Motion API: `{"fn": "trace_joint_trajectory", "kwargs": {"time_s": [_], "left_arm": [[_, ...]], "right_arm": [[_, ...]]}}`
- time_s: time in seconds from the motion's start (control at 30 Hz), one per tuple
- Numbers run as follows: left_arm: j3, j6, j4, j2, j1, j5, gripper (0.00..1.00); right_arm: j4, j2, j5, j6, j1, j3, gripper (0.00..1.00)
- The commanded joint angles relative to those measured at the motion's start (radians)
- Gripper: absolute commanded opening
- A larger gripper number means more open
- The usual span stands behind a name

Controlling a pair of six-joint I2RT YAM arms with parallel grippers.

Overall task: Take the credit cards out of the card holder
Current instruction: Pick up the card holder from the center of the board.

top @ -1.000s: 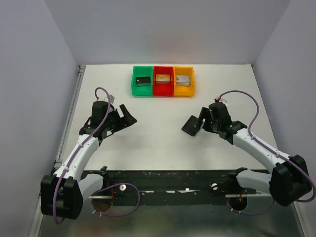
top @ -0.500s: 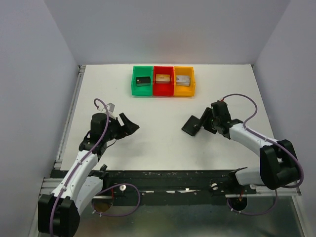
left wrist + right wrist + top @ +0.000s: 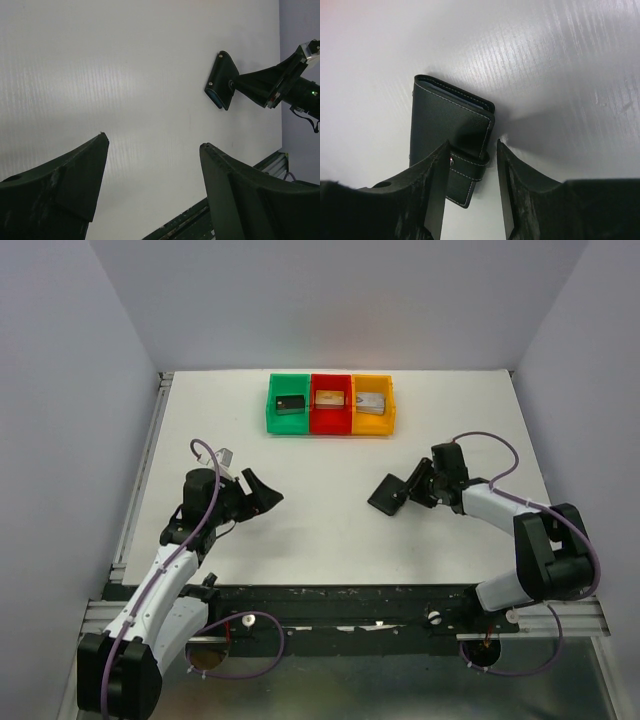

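The card holder (image 3: 388, 495) is a small black wallet with white stitching, folded closed with its snap strap fastened. It rests on the white table right of centre and also shows in the right wrist view (image 3: 445, 120) and the left wrist view (image 3: 222, 80). My right gripper (image 3: 412, 489) straddles its strap edge (image 3: 473, 142): one finger overlaps the wallet's face and a narrow gap shows beside the other. The credit cards are hidden. My left gripper (image 3: 262, 490) hovers open and empty over bare table at the left (image 3: 152, 140).
Three joined bins stand at the back centre: green (image 3: 287, 424) with a black block, red (image 3: 331, 425) with a tan block, yellow (image 3: 372, 427) with a silver block. The table's raised left edge (image 3: 150, 450) runs beside the left arm.
The right gripper's jaws have narrowed around the wallet's edge and that arm's elbow has folded in. The left arm drew back slightly, then held still.
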Motion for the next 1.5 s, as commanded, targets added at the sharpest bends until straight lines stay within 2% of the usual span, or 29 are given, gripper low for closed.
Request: {"fn": "trace_joint_trajectory", "kwargs": {"time_s": [0.0,0.13,0.4,0.5,0.6,0.67,1.07,1.47], "left_arm": [[-0.004,-0.013,0.037,0.017,-0.002,0.040,0.86],[-0.003,-0.015,0.037,0.026,-0.002,0.040,0.86],[-0.009,-0.013,0.043,0.023,-0.002,0.041,0.86],[-0.009,-0.016,0.047,0.021,-0.002,0.046,0.86],[-0.012,-0.018,0.049,0.023,-0.003,0.054,0.86],[-0.017,-0.024,0.057,0.020,-0.002,0.058,0.86],[-0.064,-0.073,0.130,0.037,-0.011,0.109,0.86],[-0.118,-0.128,0.207,0.054,-0.115,0.095,0.86]], "right_arm": [[0.060,0.037,-0.050,0.026,-0.021,0.001,0.50],[0.075,0.063,-0.075,0.026,-0.024,0.012,0.49],[0.121,0.086,-0.110,0.013,-0.024,0.019,0.32],[0.126,0.081,-0.124,0.005,-0.024,0.013,0.17],[0.126,0.064,-0.144,-0.009,-0.024,0.003,0.11],[0.126,0.051,-0.170,-0.026,-0.024,-0.008,0.01],[0.097,-0.089,-0.368,-0.141,-0.021,-0.077,0.00],[0.140,-0.233,-0.506,-0.104,0.039,-0.178,0.00]]}}
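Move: The right hand, fingers half open, hangs just over the right edge of the card holder; the holder's middle lies about 5 cm to the left, 1 cm ahead and 2 cm below. The yellow bin stands some 28 cm ahead and 9 cm left of this hand, the red bin next to it, level in reach and about 22 cm left. From the left hand the card holder is roughly 35 cm to the right, 4 cm ahead and 11 cm lower. The right hand pinches the card holder's right edge beside the snap clasp, easing about 2 cm forward-left as the fingers shut, then draws it back about 7 cm, left and up some 5 cm, turning roughly 20 degrees counter-clockwise and rolling its left side up. Late on, the left hand, still open, drifts about 4 cm right, back and down towards the holder. ##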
